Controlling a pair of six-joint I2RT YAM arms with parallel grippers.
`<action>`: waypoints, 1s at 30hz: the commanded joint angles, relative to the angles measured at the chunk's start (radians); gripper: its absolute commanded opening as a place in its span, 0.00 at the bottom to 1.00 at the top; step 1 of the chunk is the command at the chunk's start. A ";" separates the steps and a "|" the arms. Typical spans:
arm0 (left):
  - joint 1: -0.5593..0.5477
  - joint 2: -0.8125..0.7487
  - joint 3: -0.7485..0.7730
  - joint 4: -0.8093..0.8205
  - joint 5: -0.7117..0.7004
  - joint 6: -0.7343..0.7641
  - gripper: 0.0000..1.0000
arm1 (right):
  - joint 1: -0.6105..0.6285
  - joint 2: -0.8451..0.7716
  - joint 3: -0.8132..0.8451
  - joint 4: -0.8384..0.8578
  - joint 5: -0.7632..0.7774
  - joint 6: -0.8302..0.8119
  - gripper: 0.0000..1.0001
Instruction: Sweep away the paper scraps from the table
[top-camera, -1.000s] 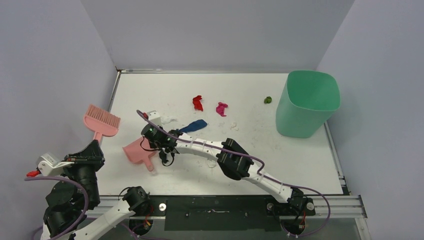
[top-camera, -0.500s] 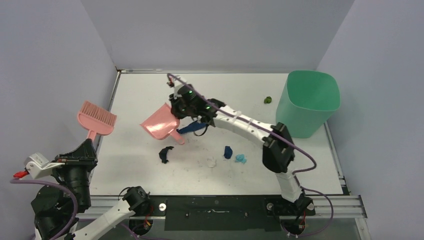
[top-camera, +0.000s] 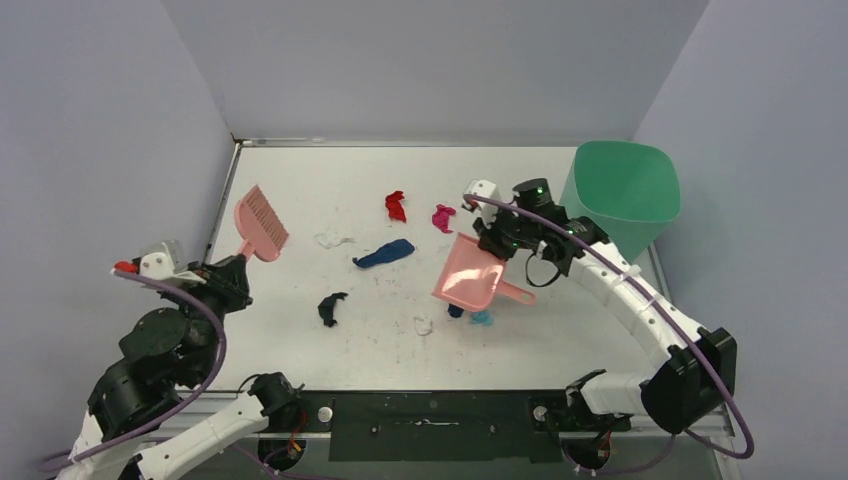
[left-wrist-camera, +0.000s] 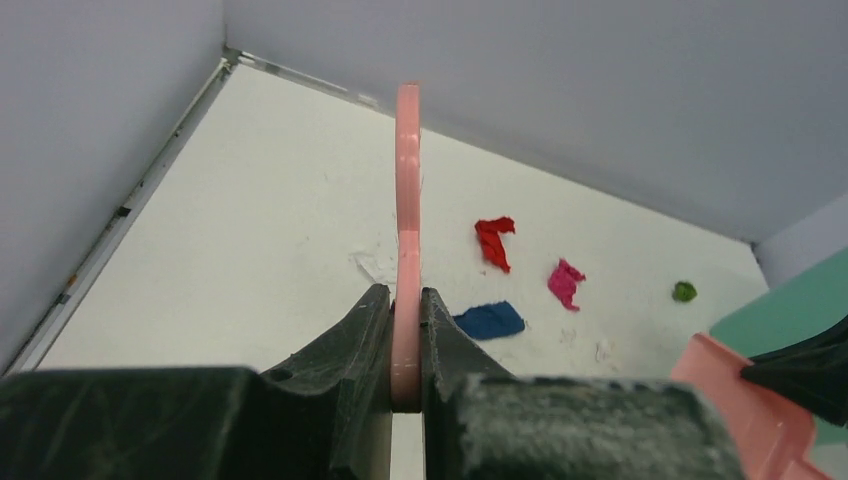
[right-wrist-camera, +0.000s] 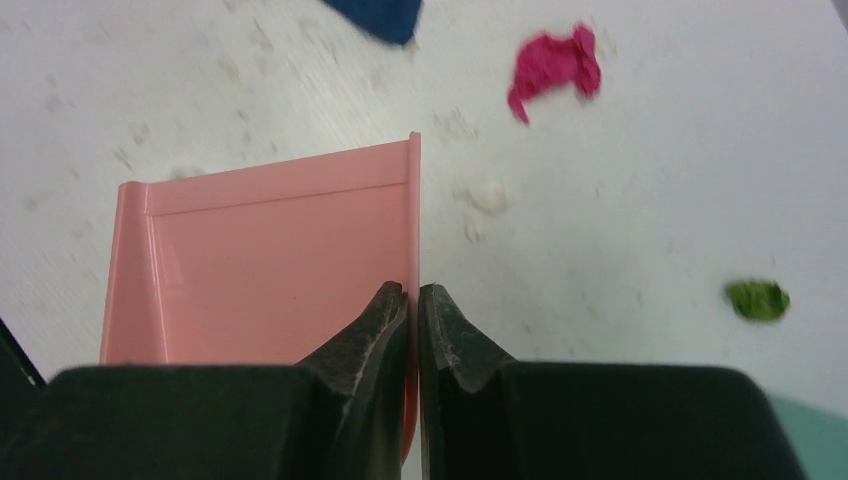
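Paper scraps lie spread over the table (top-camera: 290, 180): red (top-camera: 396, 205), magenta (top-camera: 442, 216), dark blue (top-camera: 384, 253), a dark one (top-camera: 330, 307), white (top-camera: 424, 325) and cyan (top-camera: 482, 318). A green scrap (right-wrist-camera: 757, 300) shows in the right wrist view. My left gripper (top-camera: 232, 268) is shut on the handle of the pink brush (top-camera: 262, 222), held up at the table's left side; the left wrist view shows the brush (left-wrist-camera: 406, 200) edge-on. My right gripper (top-camera: 510, 240) is shut on the side wall of the pink dustpan (top-camera: 468, 282), which hangs tilted over the scraps right of centre.
A green bin (top-camera: 615, 205) stands at the back right, just right of my right wrist. Grey walls close in the table at the back and both sides. A metal rail runs along the near edge.
My right arm has swung the dustpan from the left middle, past the table's centre, to the right beside the bin. My left arm has carried the brush rightward over the table's left edge.
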 joint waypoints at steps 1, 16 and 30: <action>0.000 0.112 0.042 -0.074 0.177 0.034 0.00 | -0.167 -0.168 -0.073 -0.198 -0.119 -0.283 0.05; 0.001 0.433 0.298 -0.437 0.372 0.019 0.00 | -0.626 -0.127 -0.051 -0.744 -0.148 -0.889 0.05; 0.002 0.569 0.528 -0.811 0.323 -0.135 0.00 | -0.587 -0.002 -0.085 -0.655 -0.037 -1.126 0.05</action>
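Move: The green bin, towards which the right hand takes the dustpan, has its middle about 32 cm to that hand's right, 15 cm ahead and some 8 cm lower. On the table 20 cm below, the turquoise scrap lies 1 cm right and 4 cm back, the dark blue one 5 cm left and 1 cm back. For the left hand with the brush, the black scrap is about 11 cm ahead, 15 cm right and 35 cm down; the white scrap is 28 cm ahead, 15 cm right. The dustpan, still pinched by its side edge, is swept some 22 cm to the right towards the bin by the right hand, sinking about 8 cm and drawing slightly back as its left side rolls down. The brush stays gripped in the left hand, which swings right and down over the near-left table, then eases partly back left and up, tipping the brush head down about 30 degrees. ##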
